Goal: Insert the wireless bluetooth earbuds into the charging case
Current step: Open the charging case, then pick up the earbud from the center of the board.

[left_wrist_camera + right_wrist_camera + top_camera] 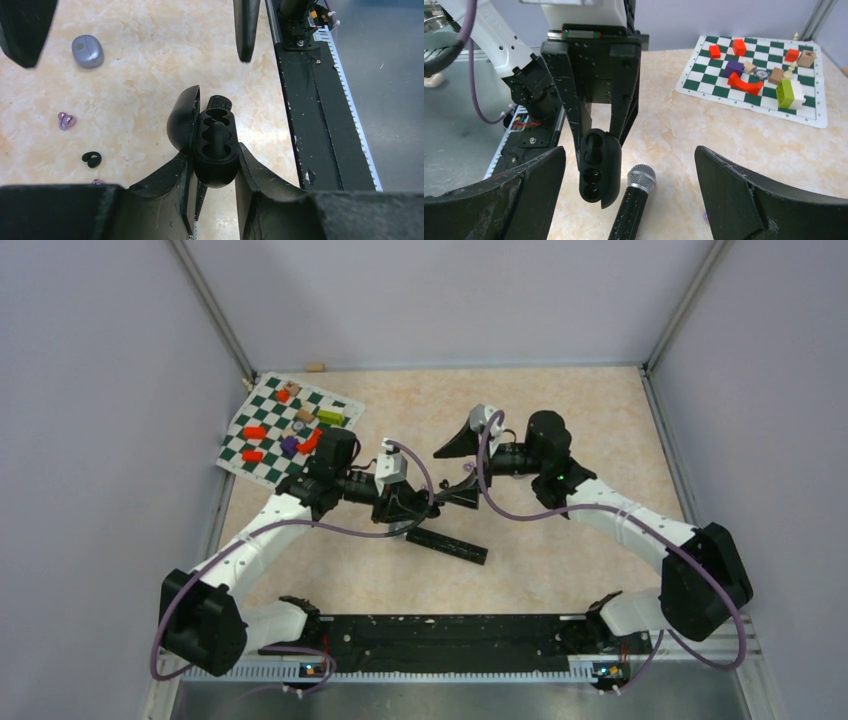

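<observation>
My left gripper [214, 167] is shut on the black charging case [216, 142], which it holds above the table with its lid [182, 120] swung open to the left. One black earbud sits in the case; the other wells look empty. On the table to the left lie a purple earbud [66, 120], a black earbud [91, 159] and the edge of another purple one [97, 181]. My right gripper [629, 155] faces the case [599, 167] from a short way off, open with nothing between its fingers. From above, the two grippers [420, 508] [458, 472] nearly meet at mid-table.
A black microphone [634, 200] with a silver mesh head lies under the held case. A closed grey-blue case [87, 50] sits further out on the table. A green-and-white checkered mat [288, 428] with coloured blocks lies at the far left. The black base rail [440, 632] runs along the near edge.
</observation>
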You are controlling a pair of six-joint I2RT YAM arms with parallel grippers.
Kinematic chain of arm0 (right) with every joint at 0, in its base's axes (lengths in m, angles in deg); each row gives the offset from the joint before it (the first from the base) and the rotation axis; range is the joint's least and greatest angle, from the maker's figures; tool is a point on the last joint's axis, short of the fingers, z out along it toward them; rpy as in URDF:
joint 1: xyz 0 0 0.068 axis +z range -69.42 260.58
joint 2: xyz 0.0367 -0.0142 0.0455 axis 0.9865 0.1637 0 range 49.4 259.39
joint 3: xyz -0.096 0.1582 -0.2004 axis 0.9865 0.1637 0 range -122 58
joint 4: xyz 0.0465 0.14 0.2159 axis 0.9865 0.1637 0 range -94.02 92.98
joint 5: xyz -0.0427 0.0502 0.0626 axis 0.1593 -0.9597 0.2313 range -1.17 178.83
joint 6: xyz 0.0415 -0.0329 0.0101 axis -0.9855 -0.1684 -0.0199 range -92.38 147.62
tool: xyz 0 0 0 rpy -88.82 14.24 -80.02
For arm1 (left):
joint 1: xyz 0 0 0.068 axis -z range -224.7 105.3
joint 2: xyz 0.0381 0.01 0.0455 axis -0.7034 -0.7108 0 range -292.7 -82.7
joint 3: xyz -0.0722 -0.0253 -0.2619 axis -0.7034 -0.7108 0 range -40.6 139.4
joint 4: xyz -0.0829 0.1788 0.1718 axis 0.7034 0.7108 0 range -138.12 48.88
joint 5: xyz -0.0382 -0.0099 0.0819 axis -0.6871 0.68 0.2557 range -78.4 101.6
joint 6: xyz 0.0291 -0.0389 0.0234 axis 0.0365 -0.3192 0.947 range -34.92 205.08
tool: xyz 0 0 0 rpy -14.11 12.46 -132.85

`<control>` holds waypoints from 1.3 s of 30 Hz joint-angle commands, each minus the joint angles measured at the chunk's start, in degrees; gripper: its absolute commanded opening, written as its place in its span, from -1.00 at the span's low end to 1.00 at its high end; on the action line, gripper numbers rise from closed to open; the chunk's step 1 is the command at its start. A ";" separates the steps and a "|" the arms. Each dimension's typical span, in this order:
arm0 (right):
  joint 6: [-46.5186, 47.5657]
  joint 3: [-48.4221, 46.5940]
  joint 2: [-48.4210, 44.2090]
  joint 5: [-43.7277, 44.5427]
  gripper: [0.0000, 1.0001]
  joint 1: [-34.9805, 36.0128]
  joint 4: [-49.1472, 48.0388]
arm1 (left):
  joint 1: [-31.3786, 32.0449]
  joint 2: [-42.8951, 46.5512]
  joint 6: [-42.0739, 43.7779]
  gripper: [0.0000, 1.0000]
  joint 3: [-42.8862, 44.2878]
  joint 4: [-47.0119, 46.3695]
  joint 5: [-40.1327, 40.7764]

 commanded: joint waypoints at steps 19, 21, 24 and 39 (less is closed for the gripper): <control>47.13 9.23 -1.56 7.76 0.83 -8.71 2.78 | -13.43 6.33 8.41 -1.00 3.31 12.68 4.05; 50.31 12.71 -0.35 7.50 0.83 -8.71 -2.44 | -14.31 6.54 8.59 -1.00 2.50 12.32 4.83; 54.85 15.37 3.47 6.94 0.76 -8.71 -7.92 | -16.74 6.38 8.12 -1.00 1.21 11.35 4.55; 58.63 11.58 21.21 11.09 0.02 -6.82 -16.28 | -22.03 9.70 3.82 -1.00 -4.77 3.92 0.42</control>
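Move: The black earbud left on the table lies about 12 cm ahead of the right hand, level with it sideways and some 24 cm below. One lilac earbud sits 4 cm to the left of the black one and 1 cm nearer; the other sits 5 cm to its right and 4 cm farther out. The open charging case is about 5 cm back, 4 cm left and 6 cm below the right hand. From the left hand, the black earbud is roughly 15 cm ahead, 4 cm right and 18 cm down. The right hand backs off the opened case, first easing forward and right with a slight rise, then dropping steeply about 20 cm towards the black earbud, tipping its fingers down, rolling some 35 degrees and narrowing from wide open to about half. Meanwhile the left hand, still pinching the open case, carries it about 10 cm left and a little forward, turning counter-clockwise some 20 degrees. ##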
